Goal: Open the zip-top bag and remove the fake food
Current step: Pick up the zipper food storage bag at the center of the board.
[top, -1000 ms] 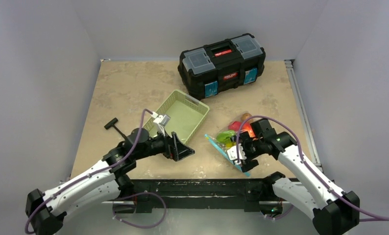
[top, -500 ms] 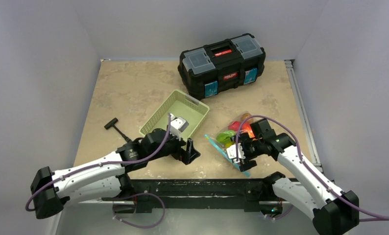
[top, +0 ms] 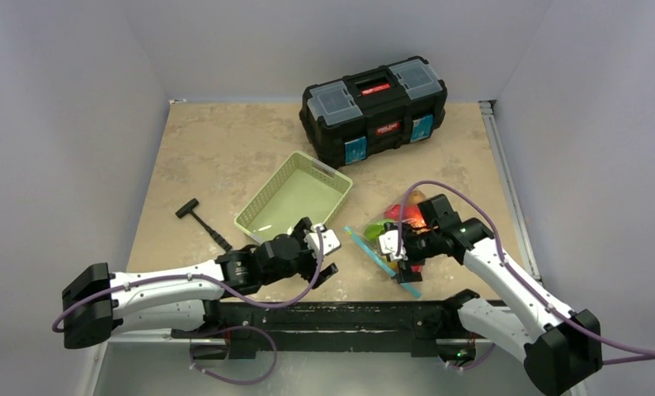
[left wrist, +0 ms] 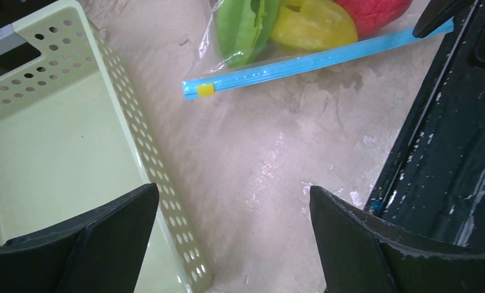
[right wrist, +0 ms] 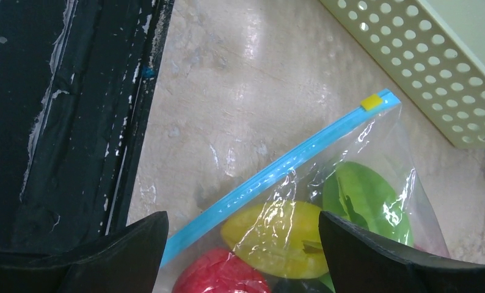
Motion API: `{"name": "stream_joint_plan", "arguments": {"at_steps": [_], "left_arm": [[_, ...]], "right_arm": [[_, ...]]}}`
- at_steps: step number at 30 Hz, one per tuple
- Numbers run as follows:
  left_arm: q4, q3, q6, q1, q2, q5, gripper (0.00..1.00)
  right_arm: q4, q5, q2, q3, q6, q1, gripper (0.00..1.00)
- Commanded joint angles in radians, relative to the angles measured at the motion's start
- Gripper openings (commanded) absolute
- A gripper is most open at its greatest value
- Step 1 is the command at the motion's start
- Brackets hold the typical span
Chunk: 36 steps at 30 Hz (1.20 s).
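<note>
The zip-top bag (top: 394, 231) lies flat on the table at the front right, its teal zip strip (top: 380, 262) facing the left arm. Through the clear plastic I see the fake food: a green piece (right wrist: 362, 195), a yellow piece (right wrist: 283, 238) and a red piece (right wrist: 218, 274). My right gripper (right wrist: 243, 215) hovers open over the bag, one finger on each side of the zip strip (right wrist: 277, 171), holding nothing. My left gripper (left wrist: 234, 188) is open and empty above bare table, a little short of the strip's end with the yellow slider (left wrist: 206, 90). From above, the left gripper (top: 324, 257) sits just left of the bag.
A pale green lattice basket (top: 295, 198) stands just behind the left gripper, its wall (left wrist: 136, 122) close to the left finger. A black toolbox (top: 374, 107) sits at the back. A small black T-shaped tool (top: 200, 219) lies at the left. The black front rail (right wrist: 75, 122) runs close by the bag.
My left arm has swung right from over the basket's near corner and stretched low toward the bag's zip end. The right gripper has shifted slightly farther over the bag.
</note>
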Motion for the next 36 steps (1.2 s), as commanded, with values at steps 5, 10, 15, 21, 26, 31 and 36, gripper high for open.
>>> {"name": "stream_joint_plan", "arguments": {"at_steps": [5, 10, 15, 21, 26, 31, 36], "left_arm": [[0.11, -0.087, -0.033, -0.003, -0.176, -0.079, 0.94], [0.053, -0.136, -0.098, -0.003, -0.275, -0.091, 0.94], [0.029, -0.165, -0.118, -0.002, -0.296, -0.086, 0.93], [0.033, -0.175, -0.126, -0.003, -0.31, -0.087, 0.92], [0.102, -0.225, -0.157, -0.003, -0.308, -0.044, 0.92], [0.107, -0.224, -0.2, -0.003, -0.306, -0.018, 0.9], [0.142, -0.236, -0.265, -0.003, -0.318, -0.032, 0.91]], "right_arm": [[0.031, 0.032, 0.096, 0.06, 0.076, 0.012, 0.92], [0.088, 0.124, 0.133, 0.05, 0.135, 0.083, 0.91], [0.162, 0.185, 0.158, 0.038, 0.203, 0.131, 0.91], [0.129, 0.115, 0.153, 0.122, 0.252, 0.128, 0.93], [0.083, 0.068, 0.139, 0.199, 0.289, 0.079, 0.94], [0.107, 0.037, 0.216, 0.237, 0.323, -0.071, 0.95], [0.09, 0.048, 0.302, 0.261, 0.277, -0.11, 0.93]]}}
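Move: The food bag's middle lies about 6 cm ahead of the right hand, 4 cm to its right and some 6 cm below it; the yellow pepper inside is almost underneath, about 2 cm ahead and 1 cm left. The slider end of the blue zip strip is roughly 8 cm ahead and 11 cm left, the green basket's middle some 17 cm ahead and 25 cm left. From the left hand, the bag's middle is about 6 cm ahead, 22 cm right and 9 cm below. Over the bag, the open right hand first sinks about 2.5 cm by the zip strip, then rises some 6 cm while turning forward and dips slightly, ending about 8 cm farther out above the peppers, turned roughly 20 degrees clockwise, fingers still wide. The left hand, also open, backs off about 3.5 cm to the left, away from the bag, with a brief rise and fall. ##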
